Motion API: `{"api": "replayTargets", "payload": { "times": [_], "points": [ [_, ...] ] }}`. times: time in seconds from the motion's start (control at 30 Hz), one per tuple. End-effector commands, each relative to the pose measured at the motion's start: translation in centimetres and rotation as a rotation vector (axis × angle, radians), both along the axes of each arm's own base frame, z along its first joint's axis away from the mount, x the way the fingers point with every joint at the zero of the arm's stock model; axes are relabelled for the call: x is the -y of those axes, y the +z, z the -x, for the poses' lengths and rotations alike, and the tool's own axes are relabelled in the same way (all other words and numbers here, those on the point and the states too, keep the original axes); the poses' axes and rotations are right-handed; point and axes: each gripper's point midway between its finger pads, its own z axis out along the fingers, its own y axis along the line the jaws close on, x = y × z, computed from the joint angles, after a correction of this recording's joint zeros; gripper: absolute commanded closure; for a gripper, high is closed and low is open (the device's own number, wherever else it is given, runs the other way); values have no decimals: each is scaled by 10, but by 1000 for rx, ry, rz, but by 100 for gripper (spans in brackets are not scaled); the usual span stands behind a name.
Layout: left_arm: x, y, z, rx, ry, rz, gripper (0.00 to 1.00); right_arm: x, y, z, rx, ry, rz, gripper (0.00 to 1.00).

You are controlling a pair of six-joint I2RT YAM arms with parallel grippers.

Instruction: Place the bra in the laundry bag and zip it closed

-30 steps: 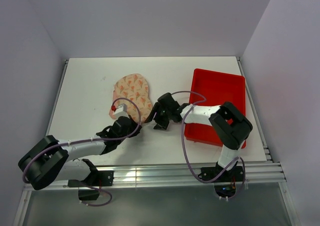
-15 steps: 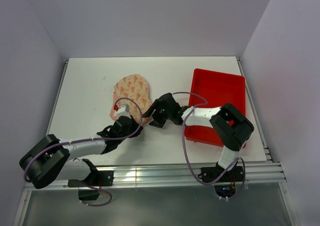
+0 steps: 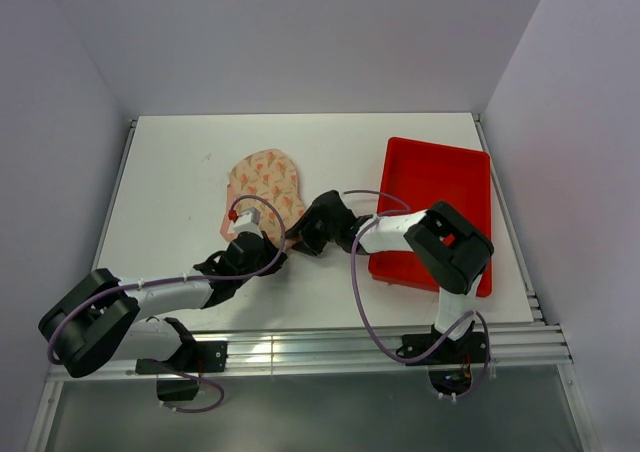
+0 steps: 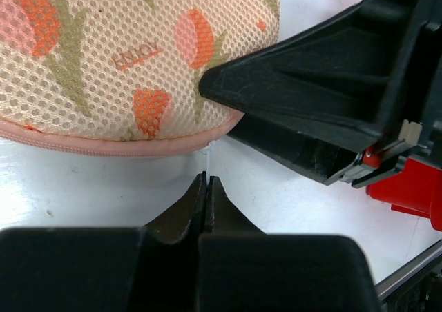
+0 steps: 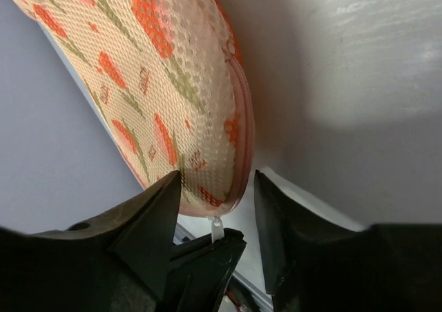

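Note:
The laundry bag (image 3: 264, 180) lies on the table, cream-pink with orange print, and its pink zipper edge (image 4: 103, 146) looks closed. The bra is hidden from every view. My left gripper (image 3: 276, 236) is shut at the bag's near end, its fingertips (image 4: 207, 179) pinching the thin white zipper pull (image 5: 218, 228). My right gripper (image 3: 300, 228) is open and straddles the same end of the bag (image 5: 166, 91). One of its fingers (image 4: 304, 84) rests on the mesh top, while the other stands just off the zipper edge.
A red plastic tray (image 3: 436, 207) sits at the right, right behind my right arm. Both grippers crowd the bag's near end. White table (image 3: 170, 182) lies to the left of the bag, and walls close in the left, right and far sides.
My right gripper has moved left onto the bag's near end and its jaws have narrowed. The left gripper has stayed shut in about the same place.

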Motion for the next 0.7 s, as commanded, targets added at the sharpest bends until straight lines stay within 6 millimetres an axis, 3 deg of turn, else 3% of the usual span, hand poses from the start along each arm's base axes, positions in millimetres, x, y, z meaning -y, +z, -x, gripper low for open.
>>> {"api": "replayTargets", "payload": {
  "times": [0.0,0.13,0.23,0.47,0.67],
  "points": [
    [10,22,-9,56,-18,48,100,-8,6,-11,32,-35,-20,51],
    [6,20,-10,50,1,24,100,-6,4,-14,39,-39,6,84],
    [-6,15,-11,30,56,-10,100,-2,1,-13,37,-36,35,96],
    [-47,-12,-7,-71,211,-68,100,15,-4,-16,53,-14,102,100],
    [-70,-20,-7,-106,275,-66,100,36,-3,-28,95,37,201,100]
  ]
}}
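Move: The left fingers, shut, already hold the zip pull; the zip line they follow runs to the laundry bag's near-left corner, about 15 cm left and 5 cm ahead of them, some 2 cm lower. The bag's middle lies roughly 14 cm ahead and 5 cm left of them. The right hand, half open, straddles the bag's near-right corner, about 1 cm to its left and level fore and aft; the slider sits 2 cm back and 1 cm left of that hand. The right fingers close and pinch the zip edge at the bag's near-right corner. With that anchored, the left hand, still gripping the zip pull, draws it about 5 cm left along the edge, dipping a centimetre and swinging some 10 degrees counter-clockwise, while the right hand eases 2 cm the opposite way, also slightly forward and down. ##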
